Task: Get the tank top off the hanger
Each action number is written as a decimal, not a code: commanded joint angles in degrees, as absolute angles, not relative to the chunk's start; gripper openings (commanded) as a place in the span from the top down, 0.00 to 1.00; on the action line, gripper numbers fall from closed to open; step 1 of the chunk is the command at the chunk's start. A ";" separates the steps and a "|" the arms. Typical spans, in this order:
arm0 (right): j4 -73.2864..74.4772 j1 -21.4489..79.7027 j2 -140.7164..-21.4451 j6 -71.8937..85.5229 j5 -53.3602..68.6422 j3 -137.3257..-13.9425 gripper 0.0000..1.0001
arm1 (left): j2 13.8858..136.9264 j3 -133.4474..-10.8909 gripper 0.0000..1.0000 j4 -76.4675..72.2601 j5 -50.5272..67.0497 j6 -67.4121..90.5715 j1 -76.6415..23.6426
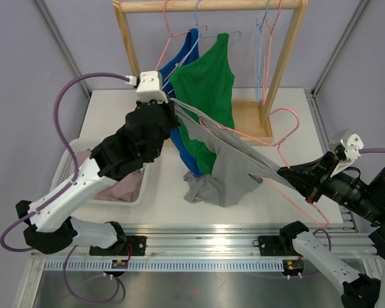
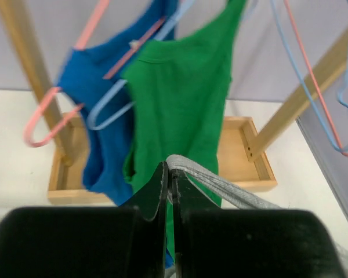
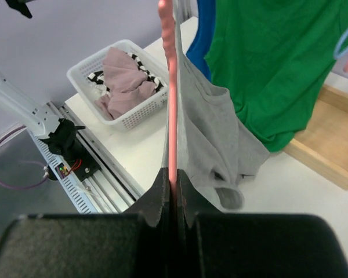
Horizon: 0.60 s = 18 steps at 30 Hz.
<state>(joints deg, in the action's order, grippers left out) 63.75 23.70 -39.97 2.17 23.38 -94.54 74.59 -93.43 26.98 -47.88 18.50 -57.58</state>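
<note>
The grey tank top (image 1: 228, 176) hangs stretched between my two grippers over the table. One strap runs taut up to my left gripper (image 1: 173, 102), which is shut on it. In the left wrist view the grey strap (image 2: 220, 185) comes out from between the shut left gripper (image 2: 170, 171). The pink hanger (image 1: 289, 125) lies tilted through the top, hook to the upper right. My right gripper (image 1: 283, 173) is shut on its shoulder wire. In the right wrist view the pink hanger (image 3: 170, 87) rises straight from the shut gripper (image 3: 173, 176), with the grey tank top (image 3: 214, 133) draped beside it.
A wooden rack (image 1: 212, 6) stands at the back, with a green tank top (image 1: 208, 90) and a blue one (image 1: 183, 61) on hangers, bare blue and pink hangers (image 1: 263, 25) and a tray base (image 1: 247, 119). A white basket (image 1: 70, 167) holding pink cloth sits left.
</note>
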 commanded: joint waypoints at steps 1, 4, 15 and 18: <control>58.19 24.00 -37.54 0.35 27.33 -94.93 1.00 | 69.35 -91.94 1.00 30.06 -53.29 24.53 -54.67; 50.65 23.99 -35.69 1.32 28.83 -91.42 1.00 | 67.42 -90.36 1.00 30.84 -46.26 24.26 -54.67; 3.14 23.99 -32.34 10.18 26.30 -69.19 1.00 | 60.29 -73.75 1.00 21.02 -3.62 23.73 -58.35; -12.22 23.91 -35.67 14.67 19.43 -64.80 1.00 | 59.50 -67.10 1.00 18.39 -0.35 22.16 -62.38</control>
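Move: Some 12 cm right of the left hand, 13 cm back and 15 cm lower hangs the body of the grey tank top, whose strap the left fingers already pinch; the pink hanger's middle is about 20 cm right of that hand and 14 cm back, with the green tank top roughly 14 cm ahead and 4 cm right. From the right hand, still gripping the hanger, the grey body lies about 14 cm left, 4 cm ahead and well below. Easing the pull, the left hand first carries the strap some 3 cm farther left, then swings back, down and right towards the grey body and the right hand, ending about 10 cm back and 9 cm lower and turned nearly 40 degrees clockwise, fingers staying shut on the strap. Meanwhile the right hand keeps its grip on the hanger, pushes forward, up and a little left towards the rack, and tips its fingers up about 25 degrees. ##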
